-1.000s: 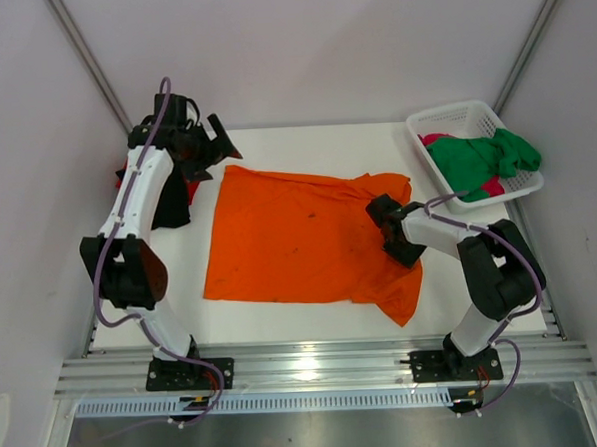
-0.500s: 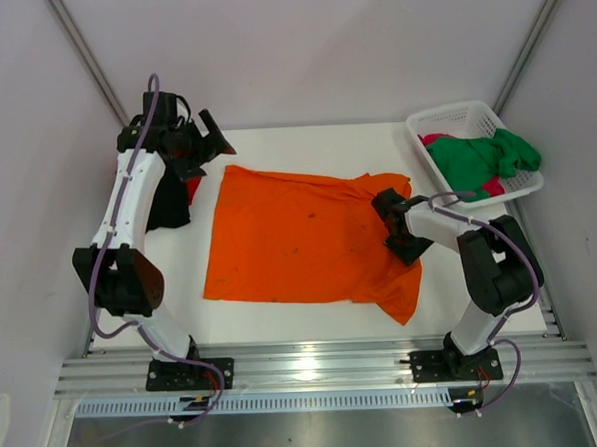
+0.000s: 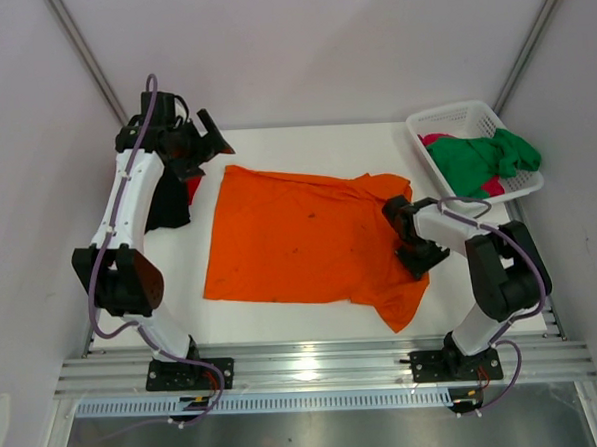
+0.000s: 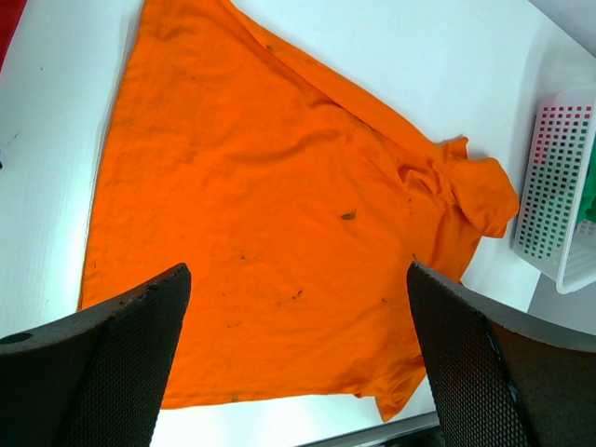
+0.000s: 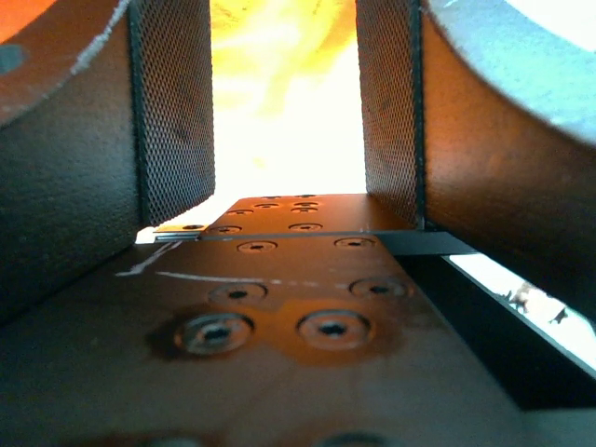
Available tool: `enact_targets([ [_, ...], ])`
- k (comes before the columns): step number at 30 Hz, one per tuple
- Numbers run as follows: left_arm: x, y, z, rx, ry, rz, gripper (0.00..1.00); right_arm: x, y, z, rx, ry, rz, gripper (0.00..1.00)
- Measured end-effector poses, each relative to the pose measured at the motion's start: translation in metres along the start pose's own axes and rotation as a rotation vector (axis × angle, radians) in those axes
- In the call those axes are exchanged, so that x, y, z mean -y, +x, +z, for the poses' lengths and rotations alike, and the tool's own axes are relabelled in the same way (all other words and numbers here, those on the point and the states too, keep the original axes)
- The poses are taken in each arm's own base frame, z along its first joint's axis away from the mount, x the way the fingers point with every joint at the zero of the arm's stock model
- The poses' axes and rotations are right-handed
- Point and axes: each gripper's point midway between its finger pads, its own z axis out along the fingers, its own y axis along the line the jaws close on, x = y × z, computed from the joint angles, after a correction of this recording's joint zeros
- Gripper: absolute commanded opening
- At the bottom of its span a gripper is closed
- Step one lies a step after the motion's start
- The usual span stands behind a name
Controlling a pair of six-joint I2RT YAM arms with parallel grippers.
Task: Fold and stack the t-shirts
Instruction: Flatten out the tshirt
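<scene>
The bright orange t-shirt (image 3: pixel 299 238) lies spread flat in the middle of the white table; it also fills the left wrist view (image 4: pixel 270 186). My left gripper (image 3: pixel 206 146) hangs open and empty, high over the shirt's far left corner, with both fingers wide apart (image 4: pixel 298 270). My right gripper (image 3: pixel 423 257) is low on the shirt's right sleeve. Its pads stand apart with orange cloth glowing between them (image 5: pixel 286 112). Black (image 3: pixel 168 208) and red (image 3: pixel 192 189) shirts lie at the left under the left arm. Green (image 3: pixel 480 159) and pink (image 3: pixel 436 139) shirts sit in the basket.
The white lattice basket (image 3: pixel 443 121) stands at the far right corner; it also shows in the left wrist view (image 4: pixel 554 186). Bare white table (image 3: pixel 304 143) lies behind the shirt. A metal rail (image 3: pixel 316 363) runs along the near edge.
My right gripper has slid right and toward the near edge over the shirt's right sleeve, which shifted slightly. The left arm drew back a little toward the far left, then held still.
</scene>
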Motion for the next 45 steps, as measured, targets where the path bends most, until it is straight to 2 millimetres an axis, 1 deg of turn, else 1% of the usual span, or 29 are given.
enact_targets([
  [14, -0.004, -0.003, -0.001, 0.0, 0.006, -0.013, 0.99, 0.052, -0.002, 0.004, -0.033, 0.126, 0.055, 0.49],
  [20, -0.003, -0.003, -0.002, -0.002, 0.01, -0.013, 0.99, 0.065, -0.003, 0.005, -0.036, 0.15, 0.072, 0.48],
  [22, -0.002, -0.003, -0.002, -0.003, 0.013, -0.013, 1.0, 0.067, -0.004, 0.006, -0.034, 0.151, 0.069, 0.47],
  [25, -0.001, -0.003, -0.002, -0.004, 0.019, -0.012, 0.99, 0.066, -0.007, 0.005, -0.014, 0.145, 0.036, 0.48],
  [27, 0.001, -0.002, -0.002, -0.007, 0.031, -0.011, 1.0, 0.059, -0.016, -0.001, 0.05, 0.117, -0.012, 0.49],
  [29, 0.002, -0.002, -0.002, -0.01, 0.036, -0.011, 0.99, 0.041, -0.022, -0.014, 0.116, 0.041, -0.066, 0.5],
  [30, 0.002, -0.002, -0.002, -0.01, 0.039, -0.011, 1.0, 0.026, -0.026, -0.027, 0.169, -0.038, -0.099, 0.5],
  [31, 0.002, -0.002, -0.001, -0.009, 0.042, -0.01, 0.99, 0.016, -0.029, -0.037, 0.199, -0.1, -0.112, 0.5],
  [33, 0.002, -0.001, 0.002, -0.012, 0.049, -0.009, 1.0, -0.006, -0.036, -0.065, 0.258, -0.248, -0.126, 0.51],
  [35, 0.0, 0.004, 0.006, -0.027, 0.051, -0.012, 1.0, -0.019, -0.048, -0.087, 0.31, -0.351, -0.117, 0.51],
  [37, -0.004, 0.009, 0.011, -0.042, 0.047, -0.016, 1.0, -0.026, -0.059, -0.1, 0.355, -0.402, -0.116, 0.51],
  [40, -0.009, 0.017, 0.018, -0.064, 0.04, -0.023, 1.0, -0.037, -0.067, -0.106, 0.409, -0.429, -0.148, 0.51],
  [43, -0.013, 0.023, 0.023, -0.081, 0.04, -0.028, 0.99, -0.05, -0.071, -0.105, 0.455, -0.441, -0.198, 0.51],
  [45, -0.013, 0.028, 0.026, -0.093, 0.044, -0.027, 1.0, -0.064, -0.075, -0.103, 0.486, -0.457, -0.236, 0.51],
])
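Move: The t-shirt's near right edge lies about 6 cm back from the right hand, level with it sideways and about 1 cm lower; that hand's half-open fingers are already down on the cloth. The shirt's near corner is some 17 cm back and 8 cm left of the hand, its crumpled far right part about 19 cm ahead and 7 cm left, the basket about 26 cm ahead and 14 cm right. From the left hand, that near right edge lies some 27 cm back, 50 cm right and 25 cm below. The t-shirt's near right part is dragged on across the table by the right fingertips, about 5.5 cm back and 3.5 cm right. The right hand then comes free, rising some 12 cm while swinging well forward towards the crumpled far right part, fingertips tilting forward about 30 degrees and staying half open. Late on, the wide-open left hand sinks about 4 cm over the far left corner. ##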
